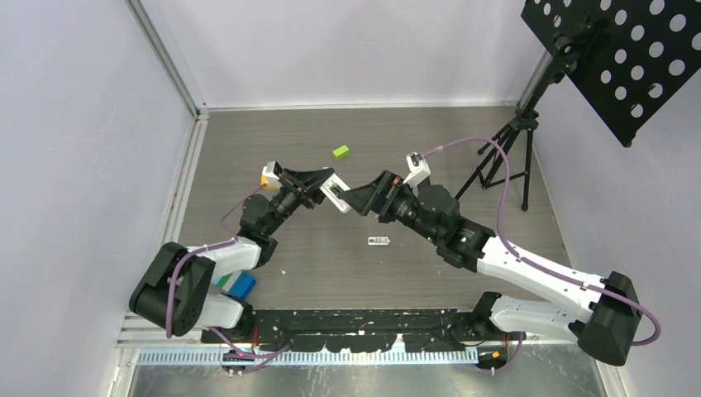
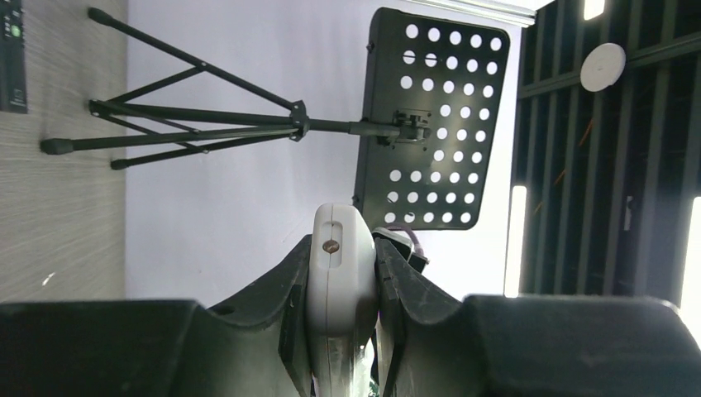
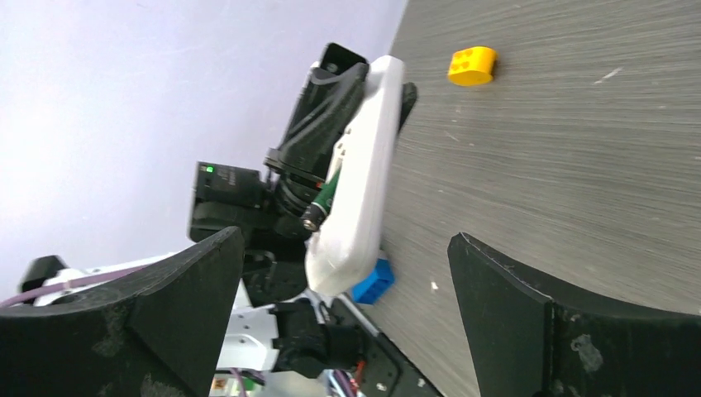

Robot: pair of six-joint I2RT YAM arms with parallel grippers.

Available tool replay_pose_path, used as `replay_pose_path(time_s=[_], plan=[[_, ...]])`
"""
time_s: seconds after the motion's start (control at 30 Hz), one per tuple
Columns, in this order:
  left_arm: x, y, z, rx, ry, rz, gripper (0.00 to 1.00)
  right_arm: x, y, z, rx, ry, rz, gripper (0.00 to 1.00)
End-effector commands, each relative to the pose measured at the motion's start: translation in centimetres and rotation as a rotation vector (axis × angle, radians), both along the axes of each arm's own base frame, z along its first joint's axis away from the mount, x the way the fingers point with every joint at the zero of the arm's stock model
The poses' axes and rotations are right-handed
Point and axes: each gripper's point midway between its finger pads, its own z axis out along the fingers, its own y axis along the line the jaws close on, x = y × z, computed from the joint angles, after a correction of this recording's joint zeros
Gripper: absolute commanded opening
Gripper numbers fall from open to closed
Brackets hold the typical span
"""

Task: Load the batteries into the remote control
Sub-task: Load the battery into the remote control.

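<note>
My left gripper point(image 1: 321, 187) is shut on a white remote control point(image 1: 337, 198) and holds it up above the middle of the table. In the left wrist view the remote point(image 2: 335, 281) stands edge-on, clamped between both fingers point(image 2: 281, 289). In the right wrist view the remote point(image 3: 368, 182) shows its open back, where a dark, green-tinged battery point(image 3: 324, 197) sits in the compartment. My right gripper point(image 1: 357, 201) faces the remote's free end. It stands wide open point(image 3: 345, 240) with nothing held, and its fingers are clear of the remote. No loose batteries show.
A small white remote point(image 1: 378, 241) lies on the table in front of the grippers. A green block point(image 1: 340, 151) sits farther back, a yellow block point(image 3: 472, 66) near the left wrist, and a blue block point(image 1: 241, 285) by the left base. A music stand point(image 1: 512, 157) occupies the back right.
</note>
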Motion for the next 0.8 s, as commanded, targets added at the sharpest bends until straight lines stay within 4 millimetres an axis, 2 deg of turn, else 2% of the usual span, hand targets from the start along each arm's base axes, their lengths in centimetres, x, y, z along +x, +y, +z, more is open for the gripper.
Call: replay_pose_path(time_s=[0.0, 0.13, 0.4, 0.77], plan=[[-0.4, 0.0, 4.1, -0.112, -0.103, 0.010, 0.00, 0.0, 1.0, 4.2, 0.214, -0.003, 0.016, 0.99], [-0.3, -0.2, 4.0, -0.097, -0.113, 0.012, 0.00, 0.1, 1.4, 3.8, 0.260, 0.034, 0.015, 0.96], [-0.3, -0.8, 3.8, -0.078, -0.124, -0.004, 0.00, 0.6, 2.6, 2.8, 0.243, 0.098, 0.026, 0.68], [-0.8, -1.4, 4.4, -0.056, -0.175, -0.018, 0.00, 1.0, 2.6, 1.9, 0.246, 0.121, 0.007, 0.45]])
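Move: The white remote, still held by its far end in the left fingers with a green battery in its open back, has its middle about 3 cm left and 2 cm ahead of the empty right hand, level with it; from the left hand, about 5 cm back and 1 cm right. Counted from the right hand, the battery cover lies some 8 cm right, 2 cm back and 26 cm below, while the lime block sits about 22 cm ahead and 2 cm left on the table. The remote's near end, battery side included, is taken between the right fingers: from wide open they close to about half as that hand slides some 2.5 cm left towards the remote, rising about 2 cm first and sinking back, while its wrist rolls and tips down, roughly 15 degrees together. The left hand keeps its grip, easing about 1 cm to the right. ##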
